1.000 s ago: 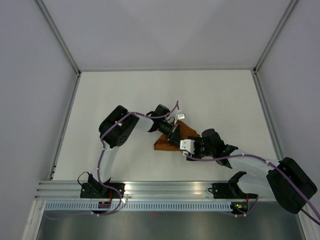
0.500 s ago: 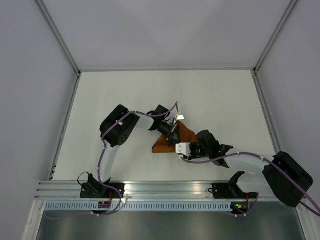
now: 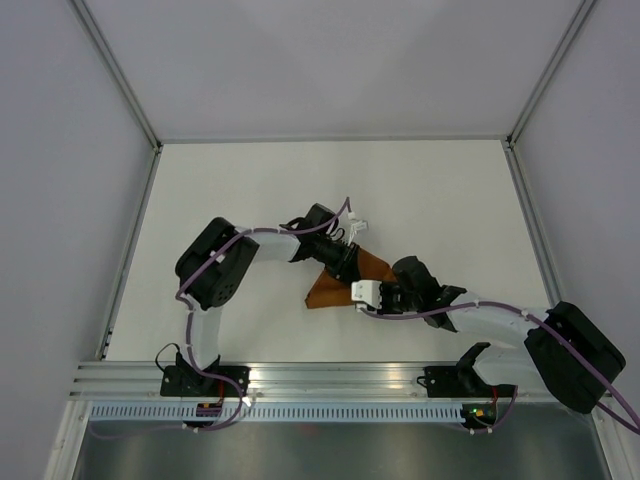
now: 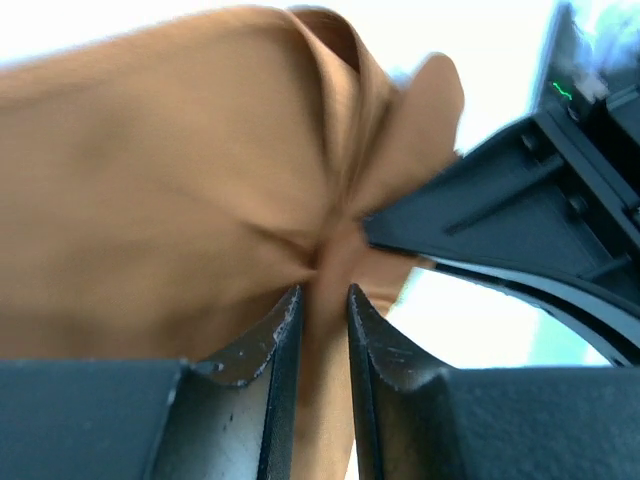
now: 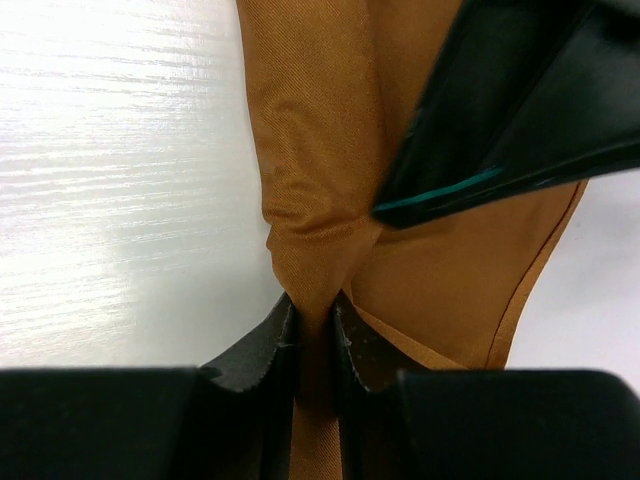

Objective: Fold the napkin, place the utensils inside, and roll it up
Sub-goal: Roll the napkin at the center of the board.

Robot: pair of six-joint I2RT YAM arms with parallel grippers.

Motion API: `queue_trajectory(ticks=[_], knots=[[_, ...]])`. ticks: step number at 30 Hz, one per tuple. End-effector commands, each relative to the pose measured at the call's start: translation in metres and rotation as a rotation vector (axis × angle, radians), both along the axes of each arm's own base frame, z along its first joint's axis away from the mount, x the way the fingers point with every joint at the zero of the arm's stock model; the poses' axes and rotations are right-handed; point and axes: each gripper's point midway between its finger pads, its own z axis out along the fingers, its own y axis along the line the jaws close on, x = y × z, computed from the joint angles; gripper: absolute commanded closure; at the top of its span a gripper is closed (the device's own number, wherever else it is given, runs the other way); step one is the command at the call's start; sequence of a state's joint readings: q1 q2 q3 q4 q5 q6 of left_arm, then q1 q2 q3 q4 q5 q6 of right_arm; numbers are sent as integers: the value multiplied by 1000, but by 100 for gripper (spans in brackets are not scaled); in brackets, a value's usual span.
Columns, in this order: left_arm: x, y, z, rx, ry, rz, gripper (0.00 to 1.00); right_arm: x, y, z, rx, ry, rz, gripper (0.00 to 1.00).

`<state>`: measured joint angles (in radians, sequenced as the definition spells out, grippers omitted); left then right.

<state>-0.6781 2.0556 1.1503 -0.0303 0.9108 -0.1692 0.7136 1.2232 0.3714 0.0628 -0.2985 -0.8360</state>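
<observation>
The rust-orange napkin (image 3: 325, 291) lies bunched in a narrow folded shape at mid-table. Both grippers meet over its middle. My left gripper (image 3: 348, 268) reaches in from the upper left. In the left wrist view its jaws (image 4: 325, 295) stand only narrowly apart, and a gathered ridge of napkin (image 4: 180, 180) fills the gap. My right gripper (image 3: 357, 284) comes in from the right. Its jaws (image 5: 315, 305) pinch a tapered fold of the napkin (image 5: 320, 130). The other arm's black finger (image 5: 520, 110) hangs close above. No utensils are seen in any view.
The white table (image 3: 250, 190) is ringed by grey walls and a metal rail (image 3: 330, 378) at the near edge, where both arm bases are bolted. The right arm's black finger (image 4: 520, 210) crowds the right side of the left wrist view.
The right gripper stayed at the napkin and closed on a fold. The left arm's elbow swung out to the left, and its jaws eased slightly apart around the cloth.
</observation>
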Motion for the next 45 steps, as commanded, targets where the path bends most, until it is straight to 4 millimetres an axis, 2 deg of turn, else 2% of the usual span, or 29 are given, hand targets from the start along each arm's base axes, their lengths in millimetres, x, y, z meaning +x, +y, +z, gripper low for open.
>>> queue_trajectory(ticks=[1, 2, 3, 4, 5, 6, 7, 8, 10, 14, 15, 16, 17, 18, 19, 20, 21, 22, 25, 26, 31, 32, 34, 36, 37, 38, 39, 41, 45], knots=[[61, 10, 28, 59, -259, 275, 71, -15, -13, -12, -35, 119, -37, 86], [74, 18, 30, 95, -304, 366, 72, -15, -11, -11, -26, 131, -32, 86], [82, 22, 58, 57, -374, 429, 72, -13, -13, -10, -19, 139, -43, 86], [84, 34, 57, 61, -398, 508, 72, -14, -14, -11, -18, 154, -43, 86], [98, 47, 66, 70, -470, 622, 71, -12, -14, -9, -13, 162, -46, 86], [99, 56, 105, -3, -550, 694, 71, -11, -15, -9, -5, 175, -48, 86], [90, 72, 96, 24, -573, 742, 69, -12, -16, -10, -7, 184, -45, 86], [103, 88, 121, 13, -694, 863, 68, -12, -16, -10, -6, 196, -44, 86], [87, 97, 152, -34, -819, 896, 63, -11, -15, -8, 7, 214, -40, 86], [86, 117, 196, -111, -833, 1043, 56, -7, -13, -8, 8, 239, -38, 87], [87, 123, 201, -117, -813, 1085, 62, -6, -14, -8, 7, 244, -43, 87], [86, 126, 222, -169, -782, 1133, 60, -7, -15, -9, 7, 248, -43, 87], [87, 130, 227, -168, -769, 1168, 57, -6, -14, -8, 8, 251, -44, 87], [86, 131, 232, -169, -771, 1164, 63, -5, -15, -8, 9, 254, -44, 87], [86, 130, 248, -175, -815, 1138, 65, -5, -14, -8, 9, 255, -46, 87], [85, 126, 255, -174, -825, 1107, 65, -4, -14, -8, 10, 261, -46, 87], [83, 126, 250, -125, -824, 1075, 66, -5, -14, -9, 7, 272, -47, 87], [84, 123, 263, -123, -876, 1042, 68, -5, -14, -9, 8, 278, -47, 87], [75, 118, 254, -123, -951, 990, 67, -5, -15, -9, 7, 306, -49, 87], [72, 117, 252, -120, -974, 996, 58, -2, -14, -8, 12, 318, -52, 87], [66, 109, 210, 42, -1061, 955, 48, -7, -17, -13, -7, 422, -43, 87], [59, 100, 205, 49, -1074, 923, 40, -4, -15, -11, -7, 429, -42, 87], [54, 96, 191, 94, -1105, 904, 34, -10, -17, -15, -13, 496, -37, 87], [47, 88, 190, 55, -1108, 899, 30, -8, -19, -13, -13, 537, -43, 87], [41, 89, 179, 53, -1104, 876, 29, -10, -17, -16, -11, 569, -34, 87], [38, 87, 183, 10, -1128, 865, 25, -4, -18, -14, -2, 575, -39, 87], [32, 89, 168, 22, -1139, 817, 22, -5, -19, -14, -8, 597, -39, 87], [24, 85, 160, 6, -1139, 764, 17, -1, -20, -16, -6, 624, -44, 88], [5, 77, 128, 20, -1154, 606, 8, 0, -23, -19, -11, 684, -51, 88]])
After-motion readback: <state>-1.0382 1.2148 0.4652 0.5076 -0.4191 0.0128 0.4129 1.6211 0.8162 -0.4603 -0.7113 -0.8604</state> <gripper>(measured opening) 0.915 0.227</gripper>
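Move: The napkin lies right under the left fingertips: its middle is about 1 cm back from that hand point and some 2 cm below it, with its near-left corner roughly 10 cm to the left and 6 cm back. From the right hand, which still pinches the fold, the napkin's middle lies about 6 cm to the left, 3 cm ahead and 1 cm down. No other loose thing stands near. The left fingers come free of the napkin beside the right gripper, and the hand swings up about 25 cm, leftward and a little forward, then sinks again and drifts back, opening wide as it swings round to point forward and right. Meanwhile the right hand keeps its pinch on the fold, creeping some 2 cm forward while it tilts about 30 degrees, its fingertips turning back towards the base. ##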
